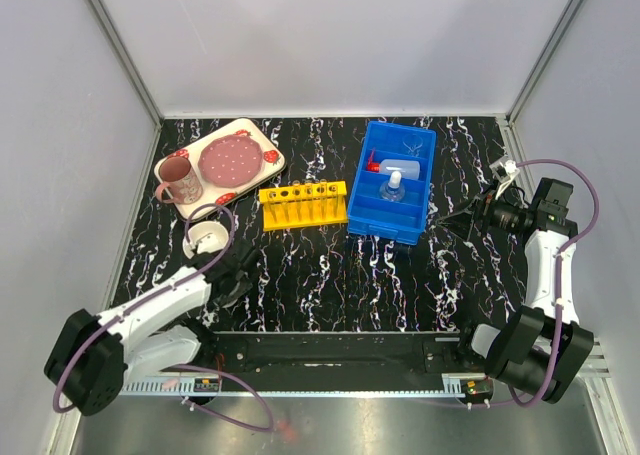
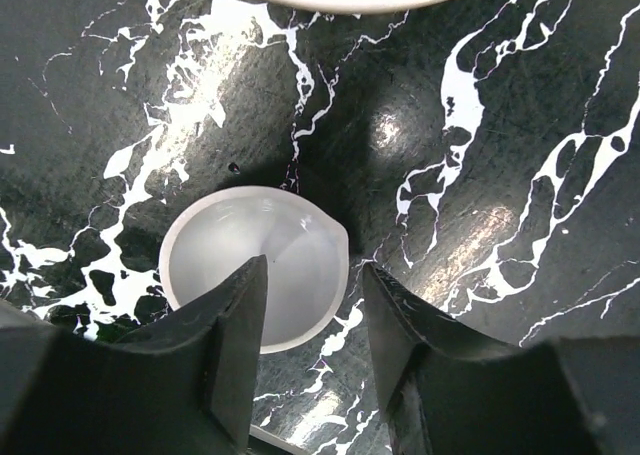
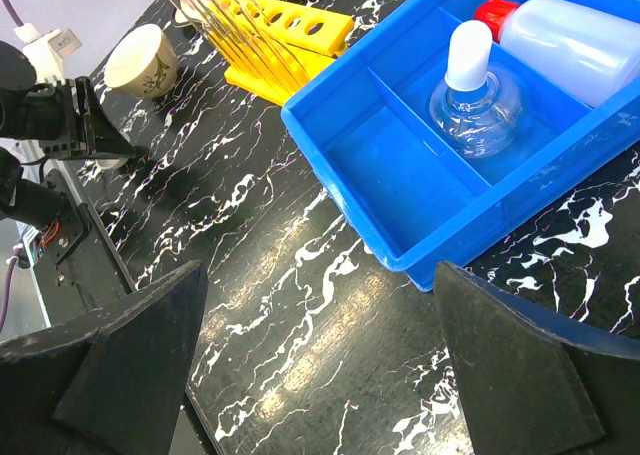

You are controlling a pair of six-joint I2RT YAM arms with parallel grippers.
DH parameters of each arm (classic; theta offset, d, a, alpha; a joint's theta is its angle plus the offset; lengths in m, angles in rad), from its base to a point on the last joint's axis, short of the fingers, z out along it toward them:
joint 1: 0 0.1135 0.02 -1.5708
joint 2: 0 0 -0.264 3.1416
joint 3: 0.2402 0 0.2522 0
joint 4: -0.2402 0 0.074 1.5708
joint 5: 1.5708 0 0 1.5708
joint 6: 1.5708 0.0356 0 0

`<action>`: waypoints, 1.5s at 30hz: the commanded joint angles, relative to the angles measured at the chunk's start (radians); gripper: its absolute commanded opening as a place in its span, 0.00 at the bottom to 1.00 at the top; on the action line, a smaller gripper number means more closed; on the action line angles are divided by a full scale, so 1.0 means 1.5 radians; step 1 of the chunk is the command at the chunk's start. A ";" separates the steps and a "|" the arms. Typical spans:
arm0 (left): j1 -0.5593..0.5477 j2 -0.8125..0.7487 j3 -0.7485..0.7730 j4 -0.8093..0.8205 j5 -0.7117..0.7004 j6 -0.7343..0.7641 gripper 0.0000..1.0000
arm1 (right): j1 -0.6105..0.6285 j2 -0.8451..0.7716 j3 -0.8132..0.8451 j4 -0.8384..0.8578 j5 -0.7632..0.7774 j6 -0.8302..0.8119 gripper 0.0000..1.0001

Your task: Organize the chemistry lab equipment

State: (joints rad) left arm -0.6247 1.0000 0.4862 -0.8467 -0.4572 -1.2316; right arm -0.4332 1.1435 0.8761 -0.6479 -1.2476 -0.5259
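The small white round dish [image 2: 250, 260] sits on the black marble table under my left gripper [image 2: 313, 275]. That gripper is open: one finger hangs over the dish's bowl, the other stands outside its rim, and neither presses on it. From above, the left gripper [image 1: 228, 267] is near the table's front left. The yellow tube rack [image 1: 303, 205] holds clear test tubes [image 3: 215, 15]. The blue bin [image 1: 360, 210] contains the glass flask [image 3: 475, 100] and the red-capped squeeze bottle [image 3: 580, 40]. My right gripper [image 3: 320, 275] is wide open and empty, beside the bin's right front corner.
A larger white bowl [image 1: 205, 237] stands just behind the left gripper. A pink mug [image 1: 180, 180] and a strawberry plate [image 1: 232, 158] rest on a tray [image 1: 262, 140] at the back left. Grey walls enclose the table.
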 commanded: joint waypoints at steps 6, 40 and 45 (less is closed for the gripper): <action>0.002 0.104 0.085 -0.035 -0.023 0.012 0.40 | -0.003 -0.015 0.000 0.009 -0.012 -0.009 1.00; -0.031 -0.271 -0.004 0.271 0.347 0.319 0.00 | -0.003 -0.061 0.097 -0.165 -0.007 -0.160 1.00; -0.140 -0.286 -0.015 0.422 0.449 0.437 0.00 | -0.002 -0.019 0.186 -0.394 0.020 -0.303 1.00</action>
State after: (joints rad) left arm -0.7372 0.5732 0.4641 -0.5064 0.0063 -0.7780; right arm -0.4332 1.0813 1.0477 -0.9459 -1.2465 -0.7593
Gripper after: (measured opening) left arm 0.050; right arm 0.994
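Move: The small white dish sits almost under the left fingers, its middle about 2 cm to the left of the hand, 1 cm back and 1 cm below, with its right rim between the part-open tips. The cream bowl stands 14 cm ahead and 6 cm left, the yellow rack 23 cm ahead and 20 cm right, and the blue box about 29 cm ahead and 42 cm right. From the right hand the dish lies some 61 cm left, 13 cm back and 20 cm lower. The white dish's rim is pinched as the left fingers close on it, the hand barely shifting. The dish is then carried right about 12 cm and up 10 cm, towards the blue box's side, while the wrist swings roughly 45 degrees clockwise and the fingers tip up to point forward and right. Late on, the empty, open right hand rises 4–5 cm and eases back. ##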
